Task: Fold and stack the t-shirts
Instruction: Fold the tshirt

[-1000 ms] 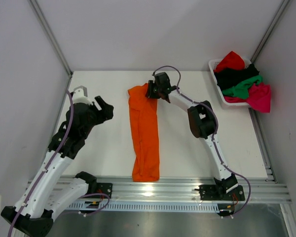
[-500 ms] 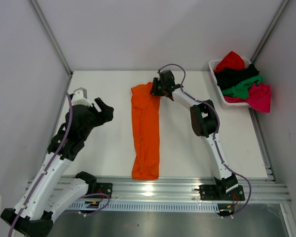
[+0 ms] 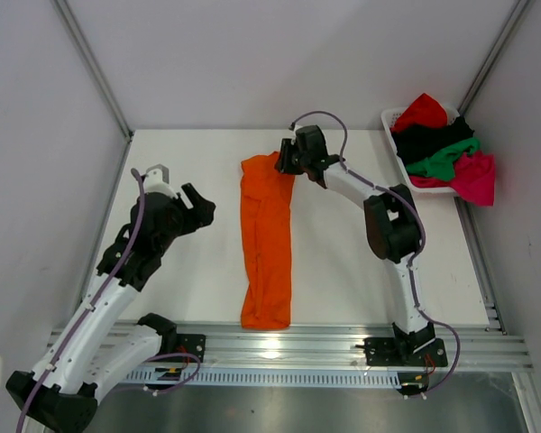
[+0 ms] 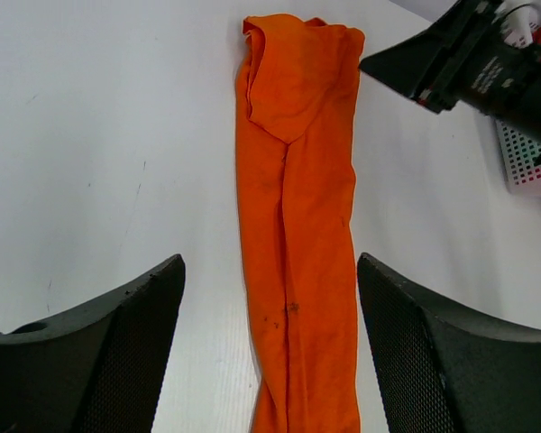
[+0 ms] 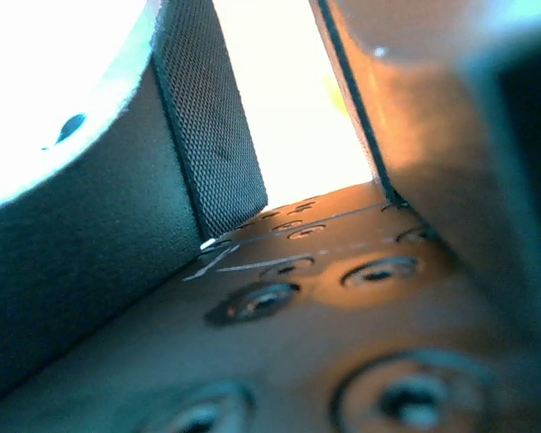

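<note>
An orange t-shirt point(image 3: 266, 244) lies folded into a long narrow strip down the middle of the table, also seen in the left wrist view point(image 4: 298, 198). My right gripper point(image 3: 285, 163) is at its far right corner, jaws part open at the cloth edge; its own view shows only fingers point(image 5: 207, 153) and orange glare. My left gripper point(image 3: 198, 200) hovers open to the left of the strip, with nothing between its fingers point(image 4: 135, 334). Red point(image 3: 421, 110), black point(image 3: 424, 140), green point(image 3: 446, 159) and magenta-pink point(image 3: 476, 177) t-shirts are heaped in the basket.
A white slatted basket point(image 3: 389, 117) stands at the table's far right corner. Metal rails point(image 3: 343, 347) run along the near edge by the arm bases. White walls close in the table on three sides.
My right gripper has shifted right and further away, and the strip's far end has followed it slightly to the right. My left gripper has edged a little to the right.
</note>
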You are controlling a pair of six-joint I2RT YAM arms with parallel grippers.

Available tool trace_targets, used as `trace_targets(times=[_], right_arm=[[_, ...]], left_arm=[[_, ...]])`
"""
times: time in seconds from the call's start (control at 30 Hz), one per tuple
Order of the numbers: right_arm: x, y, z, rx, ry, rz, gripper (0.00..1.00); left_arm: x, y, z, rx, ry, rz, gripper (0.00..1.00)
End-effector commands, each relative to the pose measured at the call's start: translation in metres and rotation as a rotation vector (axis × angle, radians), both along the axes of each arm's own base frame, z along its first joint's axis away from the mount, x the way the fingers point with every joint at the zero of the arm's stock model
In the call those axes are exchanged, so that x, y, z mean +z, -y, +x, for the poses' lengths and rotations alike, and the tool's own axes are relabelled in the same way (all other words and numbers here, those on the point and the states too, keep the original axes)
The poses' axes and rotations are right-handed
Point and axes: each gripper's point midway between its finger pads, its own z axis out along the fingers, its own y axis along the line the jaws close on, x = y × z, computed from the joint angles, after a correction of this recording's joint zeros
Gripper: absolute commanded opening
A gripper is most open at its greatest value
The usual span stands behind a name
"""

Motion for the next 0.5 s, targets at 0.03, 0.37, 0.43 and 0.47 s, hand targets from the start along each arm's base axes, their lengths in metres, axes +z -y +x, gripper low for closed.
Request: trace_targets(times=[0.03, 0.37, 0.43, 0.47], right_arm=[[0.103, -0.010, -0.008, 0.026, 0.193, 0.086, 0.37], [0.076, 0.000, -0.109, 0.102, 0.026, 0.207, 0.37], [0.084, 0.001, -0.134, 0.138, -0.004, 0.307, 0.37], [0.055, 0.007, -0.157, 0.148, -0.076, 0.315, 0.37]], left_arm=[[0.004, 0.008, 0.005, -0.021, 0.021, -0.046, 0.79], [-0.010, 0.008, 0.004, -0.023, -0.029, -0.020, 0.79], [-0.029, 0.018, -0.001, -0.057, -0.084, -0.061, 0.79], [-0.032, 0.023, -0.001, -0.071, -0.090, -0.084, 0.78]])
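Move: The folded orange t-shirt lies flat as a long strip running back towards the arms: its middle is about 21 cm back and 6 cm left of the right hand, some 7 cm lower, its near end about 47 cm back and 6 cm left. The laundry basket stands roughly 42 cm right and 6 cm ahead. From the left hand, the t-shirt's middle is about 16 cm right, 2 cm ahead and 21 cm below. Lift the right gripper about 10 cm clear above the far right corner of the t-shirt, then sweep it back some 12 cm above the strip's right edge towards its middle, sinking a little as it goes. Roll the wrist about 10 degrees, left side up, and leave the fingers part-open as they are. ##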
